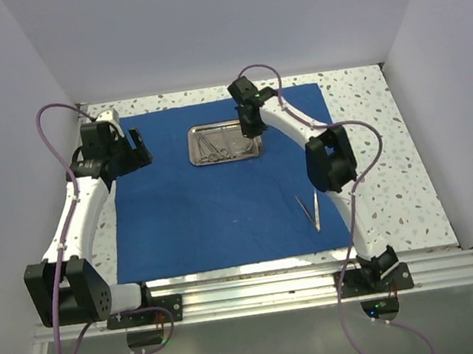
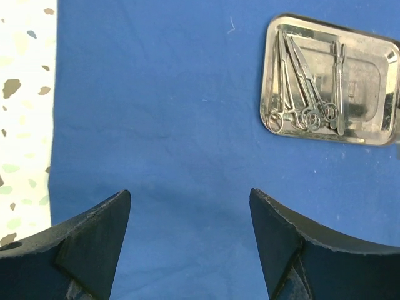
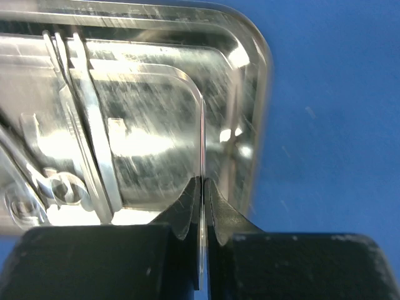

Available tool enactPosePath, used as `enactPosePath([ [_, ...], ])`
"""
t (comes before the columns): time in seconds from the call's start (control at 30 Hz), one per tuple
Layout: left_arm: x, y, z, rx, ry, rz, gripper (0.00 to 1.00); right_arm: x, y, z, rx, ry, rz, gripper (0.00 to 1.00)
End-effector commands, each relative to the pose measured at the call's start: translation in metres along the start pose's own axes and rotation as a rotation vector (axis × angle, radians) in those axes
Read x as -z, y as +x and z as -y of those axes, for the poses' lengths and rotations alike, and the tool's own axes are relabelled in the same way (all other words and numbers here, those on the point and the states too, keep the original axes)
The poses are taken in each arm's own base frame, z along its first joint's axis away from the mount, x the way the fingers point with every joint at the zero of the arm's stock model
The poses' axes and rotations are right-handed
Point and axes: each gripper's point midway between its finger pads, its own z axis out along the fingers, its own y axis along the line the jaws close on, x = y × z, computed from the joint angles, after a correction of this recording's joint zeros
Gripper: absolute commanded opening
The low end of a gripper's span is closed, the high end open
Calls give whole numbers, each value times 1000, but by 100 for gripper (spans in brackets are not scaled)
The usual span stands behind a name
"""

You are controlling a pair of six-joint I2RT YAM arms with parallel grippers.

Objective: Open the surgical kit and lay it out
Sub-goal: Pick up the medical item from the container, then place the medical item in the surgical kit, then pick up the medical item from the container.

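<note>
The royal-blue cloth (image 1: 214, 206) lies spread flat on the table. On its far middle sits the steel tray (image 1: 200, 157) with several ring-handled instruments (image 2: 300, 94) in it. Silver tweezers (image 1: 312, 212) lie on the cloth at the right. My right gripper (image 3: 203, 184) is down in the tray (image 3: 259, 94), shut on a thin flat silver instrument (image 3: 202, 144) seen edge-on. Beside it in the tray lie other instruments (image 3: 87, 125). My left gripper (image 2: 190, 200) hangs open over bare cloth (image 2: 156, 125), left of the tray (image 2: 267, 69), holding nothing.
Speckled tabletop (image 1: 391, 146) shows around the cloth, with white walls on three sides. The right arm (image 1: 332, 164) stretches over the cloth's right part, close above the tweezers. An aluminium rail (image 1: 262, 292) runs along the near edge.
</note>
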Motion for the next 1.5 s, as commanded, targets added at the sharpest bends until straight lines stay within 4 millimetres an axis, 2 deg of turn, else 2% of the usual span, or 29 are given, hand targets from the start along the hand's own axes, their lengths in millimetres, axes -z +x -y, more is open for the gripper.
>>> enactPosePath([
  [0.0, -2, -18, 17, -26, 46, 49, 80, 88, -30, 19, -9, -60, 157, 0],
  [0.03, -2, -19, 20, -29, 53, 48, 80, 94, -20, 25, -9, -56, 156, 0],
  [0.07, -3, -17, 25, -39, 61, 44, 80, 105, 7, 38, -2, -42, 128, 0],
  [0.13, -5, -17, 31, -53, 66, 40, 80, 111, 32, 53, -6, -14, 113, 0],
  [0.17, -6, -14, 37, -72, 65, 34, 80, 117, 63, 67, -8, 4, 74, 0],
  [0.23, -9, -14, 43, -86, 65, 24, 79, 120, 89, 79, -19, 23, 53, 0],
  [0.27, -9, -12, 47, -93, 72, 15, 79, 123, 118, 90, -30, 36, 18, 0],
  [0.33, -13, -12, 54, -96, 83, 3, 78, 127, 138, 96, -64, 31, 10, 0],
  [0.37, -14, -9, 61, -104, 93, -7, 77, 122, 163, 105, -62, 51, -30, 0],
  [0.4, -17, -9, 64, -109, 95, -16, 77, 129, 164, 106, -78, 41, -6, 0],
  [0.5, -28, 2, 76, -135, 100, -56, 76, 129, 189, 117, -97, 66, -33, 0],
  [0.57, -37, 9, 86, -150, 101, -81, 75, 132, 197, 123, -114, 79, -31, 2],
  [0.63, -44, 12, 93, -154, 99, -93, 73, 135, 199, 125, -128, 83, -21, 28],
  [0.67, -53, 20, 99, -151, 102, -114, 73, 138, 197, 126, -136, 89, -12, 52],
  [0.7, -57, 22, 101, -144, 101, -125, 73, 142, 196, 131, -139, 114, -10, 61],
  [0.73, -62, 21, 107, -140, 106, -127, 72, 150, 191, 133, -148, 115, 9, 64],
  [0.83, -84, 19, 114, -122, 65, -128, 69, 173, 179, 136, -160, 108, 53, 67],
  [0.87, -97, 26, 115, -118, 39, -148, 68, 192, 166, 136, -170, 81, 112, 67],
  [0.93, -106, 15, 124, -108, 28, -131, 65, 213, 162, 138, -175, 64, 135, 67],
  [1.0, -124, 23, 125, -107, -13, -163, 64, 241, 150, 139, -191, 24, 204, 67],
  [1.03, -127, 9, 133, -104, -20, -130, 62, 249, 149, 136, -191, -5, 214, 67],
  [1.07, -139, 18, 133, -110, -44, -160, 62, 258, 144, 134, -191, -28, 231, 67],
  [1.1, -141, 3, 143, -104, -37, -128, 61, 268, 146, 134, -188, -49, 237, 67],
  [1.13, -147, 0, 146, -101, -43, -129, 60, 272, 145, 132, -185, -63, 237, 67],
  [1.17, -161, 15, 142, -105, -78, -179, 59, 279, 144, 128, -177, -90, 234, 67],
  [1.2, -162, -3, 153, -100, -66, -147, 56, 283, 150, 129, -170, -91, 207, 67],
  [1.27, -179, 9, 153, -113, -100, -188, 54, 290, 156, 127, -152, -116, 177, 66],
  [1.3, -180, -4, 161, -110, -92, -158, 52, 294, 157, 126, -152, -128, 184, 66],
  [1.47, -198, 6, 162, -120, -127, -190, 44, 295, 173, 133, -156, -131, 185, 66],
])
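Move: For the right gripper, already pinching the thin medical item at the tray's right end, the lay-down spot is about 22 cm back, 14 cm right and 3 cm lower. The laid thin tool lies roughly 22 cm back and 13 cm right, the scalpel 22 cm back and 16 cm right. The scissors lie about 16 cm ahead of the left gripper, 18 cm right and 15 cm below, the leftmost clamp 2 cm left of them. Carry the pinched item some 25 cm back and 15 cm right with the right gripper, arching over the drape, then down; open to release it beside the laid tools and rise straight up about 18 cm. Meanwhile bring the left gripper right, then forward, about 17 cm each, sinking 10 cm over the scissors, tipping slightly steeper and narrowing its fingers without touching. ##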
